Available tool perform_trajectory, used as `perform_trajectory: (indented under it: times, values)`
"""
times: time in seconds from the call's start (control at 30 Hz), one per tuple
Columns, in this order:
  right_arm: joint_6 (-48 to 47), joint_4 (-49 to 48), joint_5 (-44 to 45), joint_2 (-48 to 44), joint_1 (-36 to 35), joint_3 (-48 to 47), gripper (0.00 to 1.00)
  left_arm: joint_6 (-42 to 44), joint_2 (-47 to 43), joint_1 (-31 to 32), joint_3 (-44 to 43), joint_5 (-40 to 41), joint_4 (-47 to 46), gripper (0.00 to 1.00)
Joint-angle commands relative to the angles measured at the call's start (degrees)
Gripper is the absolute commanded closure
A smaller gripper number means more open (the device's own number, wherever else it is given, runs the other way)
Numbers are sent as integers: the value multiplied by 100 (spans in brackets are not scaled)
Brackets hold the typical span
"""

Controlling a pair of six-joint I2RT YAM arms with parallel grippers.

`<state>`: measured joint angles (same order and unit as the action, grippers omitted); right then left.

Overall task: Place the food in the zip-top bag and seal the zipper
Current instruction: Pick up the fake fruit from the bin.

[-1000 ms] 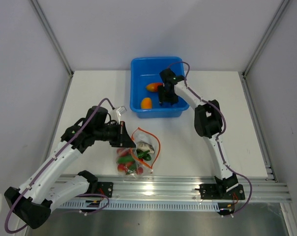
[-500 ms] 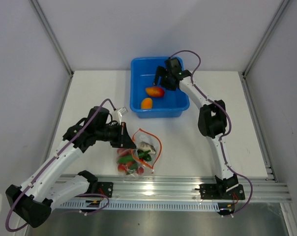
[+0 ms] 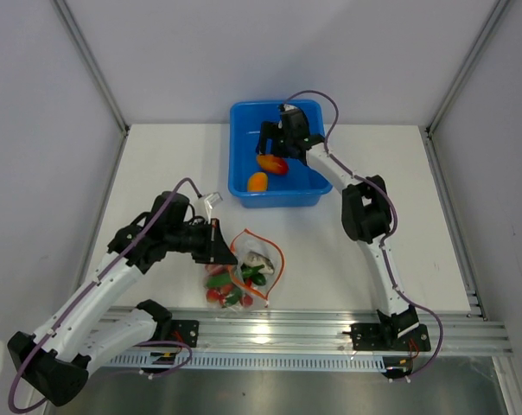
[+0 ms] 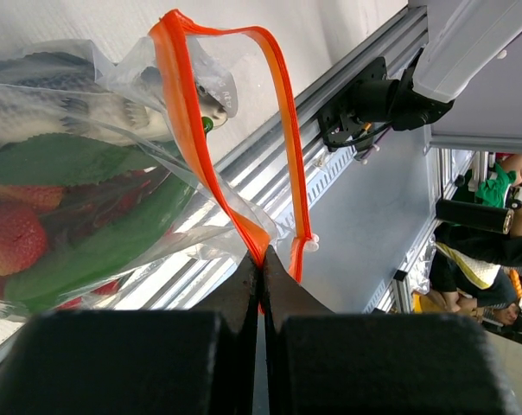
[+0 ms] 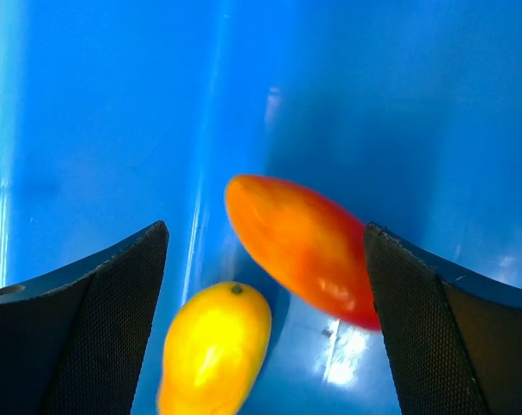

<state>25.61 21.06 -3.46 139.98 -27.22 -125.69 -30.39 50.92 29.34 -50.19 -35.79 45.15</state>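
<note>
The clear zip-top bag [image 3: 248,275] lies on the table near the front, holding a grey fish [image 4: 54,104], green pieces [image 4: 97,251] and red pieces [image 4: 10,238]. Its orange-red zipper [image 4: 192,130] stands open in a loop. My left gripper [image 4: 261,259] is shut on the zipper strip at the bag's open end [image 3: 222,249]. My right gripper [image 5: 265,229] is open above the blue tub [image 3: 278,201], just over an orange-red fruit [image 5: 304,251] with a yellow fruit [image 5: 213,350] beside it. In the top view the fruits [image 3: 272,163] [image 3: 257,181] lie in the tub's left half.
The tub's walls surround the right gripper [image 3: 270,145]. The aluminium rail [image 3: 330,324] runs along the table's front edge, just in front of the bag. Frame posts stand at the back corners.
My right gripper lifted from the tub's middle and swung toward its back left, above the orange-red fruit. That fruit shifted slightly. The left gripper stays shut on the zipper, barely moved.
</note>
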Motion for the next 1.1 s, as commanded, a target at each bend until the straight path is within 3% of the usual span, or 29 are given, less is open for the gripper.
perform_trajectory:
  times: [0.0,0.13,0.4,0.7,0.8,1.07]
  values:
    - [-1232,-700,-356,64,68,-131,5,42,-126,-51,71,-68,-59,99]
    - [-1452,-288,-752,389,173,-474,6,42,-257,-51,133,11,21,99]
    - [-1910,-146,-567,126,130,281,8,16,-170,-60,133,20,-41,99]
    - [-1823,-84,-796,249,130,264,20,51,-38,-60,10,11,12,99]
    - [-1665,-84,-892,293,164,168,31,60,-29,-60,-43,37,47,99]
    - [-1102,-111,-1016,231,288,-25,78,16,85,-60,-122,11,3,99]
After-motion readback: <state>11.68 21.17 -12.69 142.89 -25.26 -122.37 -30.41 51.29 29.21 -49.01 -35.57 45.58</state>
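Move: The red-and-orange mango lies almost straight below my open right hand, about 6 cm down and some 2 cm to the right, on the floor of the blue bin. The yellow fruit sits roughly 5 cm back from my right hand, 3 cm to its left and 7 cm below. From my left hand, which still holds the bag by its zipper edge, the mango is about 42 cm ahead, 10 cm right and 15 cm lower. I sink my right hand about 6 cm into the bin onto the mango, easing slightly back and right on the way down while turning some 15 degrees counter-clockwise, so that the wide-open fingers straddle the fruit. Down there I stay and close them until they pinch its sides nearer its close end. ##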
